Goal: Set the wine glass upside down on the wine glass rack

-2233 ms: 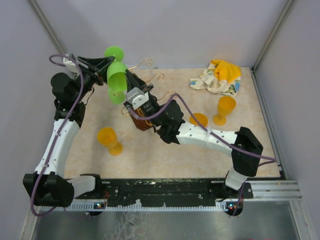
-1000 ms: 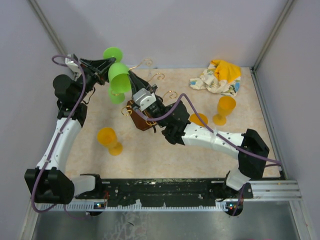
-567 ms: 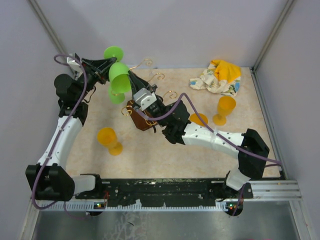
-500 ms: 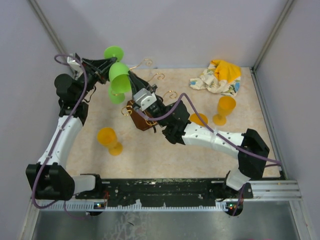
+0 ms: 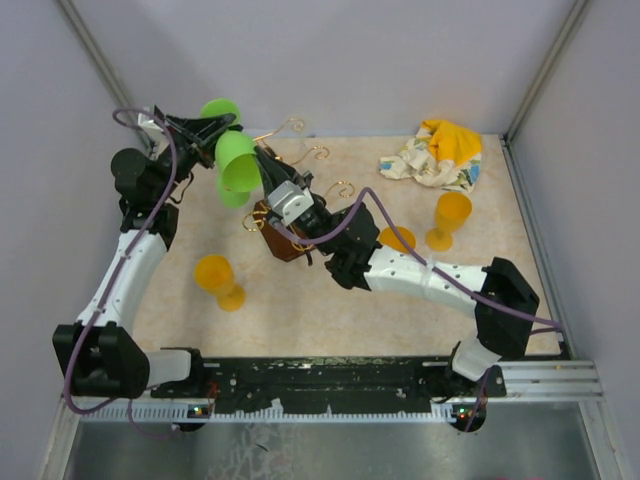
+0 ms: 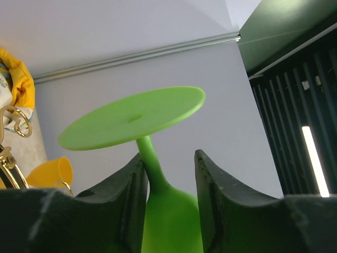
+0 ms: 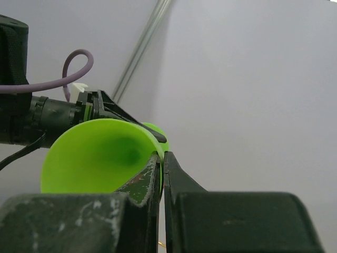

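Observation:
A green wine glass (image 5: 238,160) hangs tilted in the air above the table's back left, its foot (image 6: 131,117) toward the left arm. My right gripper (image 7: 162,163) is shut on the rim of its bowl (image 7: 100,155), pinching the wall. My left gripper (image 6: 169,179) stands open around the stem (image 6: 150,163): the stem rests against one finger, with a gap to the other. The wine glass rack (image 5: 285,240), gold wire arms on a dark brown base, stands just below and right of the glass, partly hidden by the right arm.
Another green piece (image 5: 232,195) shows under the held glass. Orange goblets stand at front left (image 5: 218,278) and right (image 5: 450,218), and one lies by the right arm (image 5: 398,238). A yellow-and-white cloth (image 5: 438,152) is bunched at the back right.
The glass and both grippers have stayed almost in place. The left jaws have closed in on the stem. The right gripper has stayed shut on the rim.

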Available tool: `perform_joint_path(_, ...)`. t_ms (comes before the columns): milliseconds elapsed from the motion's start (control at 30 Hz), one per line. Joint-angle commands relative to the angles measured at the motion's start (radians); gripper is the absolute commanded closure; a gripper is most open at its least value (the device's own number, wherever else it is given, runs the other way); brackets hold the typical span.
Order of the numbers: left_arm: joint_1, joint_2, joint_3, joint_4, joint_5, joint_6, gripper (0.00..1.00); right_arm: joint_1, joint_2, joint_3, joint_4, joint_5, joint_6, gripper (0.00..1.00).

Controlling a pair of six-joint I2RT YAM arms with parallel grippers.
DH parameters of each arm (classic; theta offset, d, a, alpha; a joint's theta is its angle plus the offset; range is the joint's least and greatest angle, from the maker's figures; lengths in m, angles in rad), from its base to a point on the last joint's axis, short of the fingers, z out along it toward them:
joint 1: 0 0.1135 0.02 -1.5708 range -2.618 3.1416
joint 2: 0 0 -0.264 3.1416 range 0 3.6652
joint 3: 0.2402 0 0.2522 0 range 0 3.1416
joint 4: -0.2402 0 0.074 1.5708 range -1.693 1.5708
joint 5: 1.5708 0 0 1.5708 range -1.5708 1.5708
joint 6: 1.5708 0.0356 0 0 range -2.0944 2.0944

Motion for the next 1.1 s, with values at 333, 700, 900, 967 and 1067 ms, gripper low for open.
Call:
perform_joint_path(333, -0.01, 0.041, 0.063, 0.091, 0.087, 0.113, 1.0, -0.013, -0.043, -0.003, -0.001, 0.058, 0.006, 0.94)
perform_joint_path(700, 0.148, 0.142, 0.318, -0.097, 0.342, 0.613, 1.0, -0.067, -0.138, -0.037, -0.159, 0.213, 0.027, 0.64)
perform_joint_path(900, 0.178, 0.019, 0.412, -0.581, 0.213, 1.148, 1.0, -0.091, -0.162, -0.04, -0.226, 0.292, 0.025, 0.49)
perform_joint_path(967, 0.178, -0.008, 0.409, -0.639, 0.204, 1.224, 1.0, -0.093, -0.163, -0.033, -0.247, 0.306, 0.03, 0.41)
perform_joint_path(1067, 0.178, -0.045, 0.39, -0.704, 0.179, 1.31, 1.0, -0.095, -0.167, -0.03, -0.267, 0.307, 0.056, 0.34)
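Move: The green glass lies almost level, mouth back and foot forward, its rim pinched by the right hand; the left hand's open fingers straddle the stem. Its middle is about 4 cm back and 1 cm right of the left hand, and about 4 cm ahead and 4 cm left of the right. From the left hand the rack's arms lie some 8 cm right, 3 cm ahead and 13 cm below; the hanging green glass is about 2 cm ahead, 2 cm left and 20 cm below. Nearly still at first, the left fingers close on the stem; only then do the right fingers open off the rim, that hand dropping forward about 6 cm and then swinging some 5 cm right, clear of the glass. The left hand carries the glass slightly forward and up, then about 5 cm left, away from the rack, rolling its left side up by around 50 degrees and tipping its fingers upward. ##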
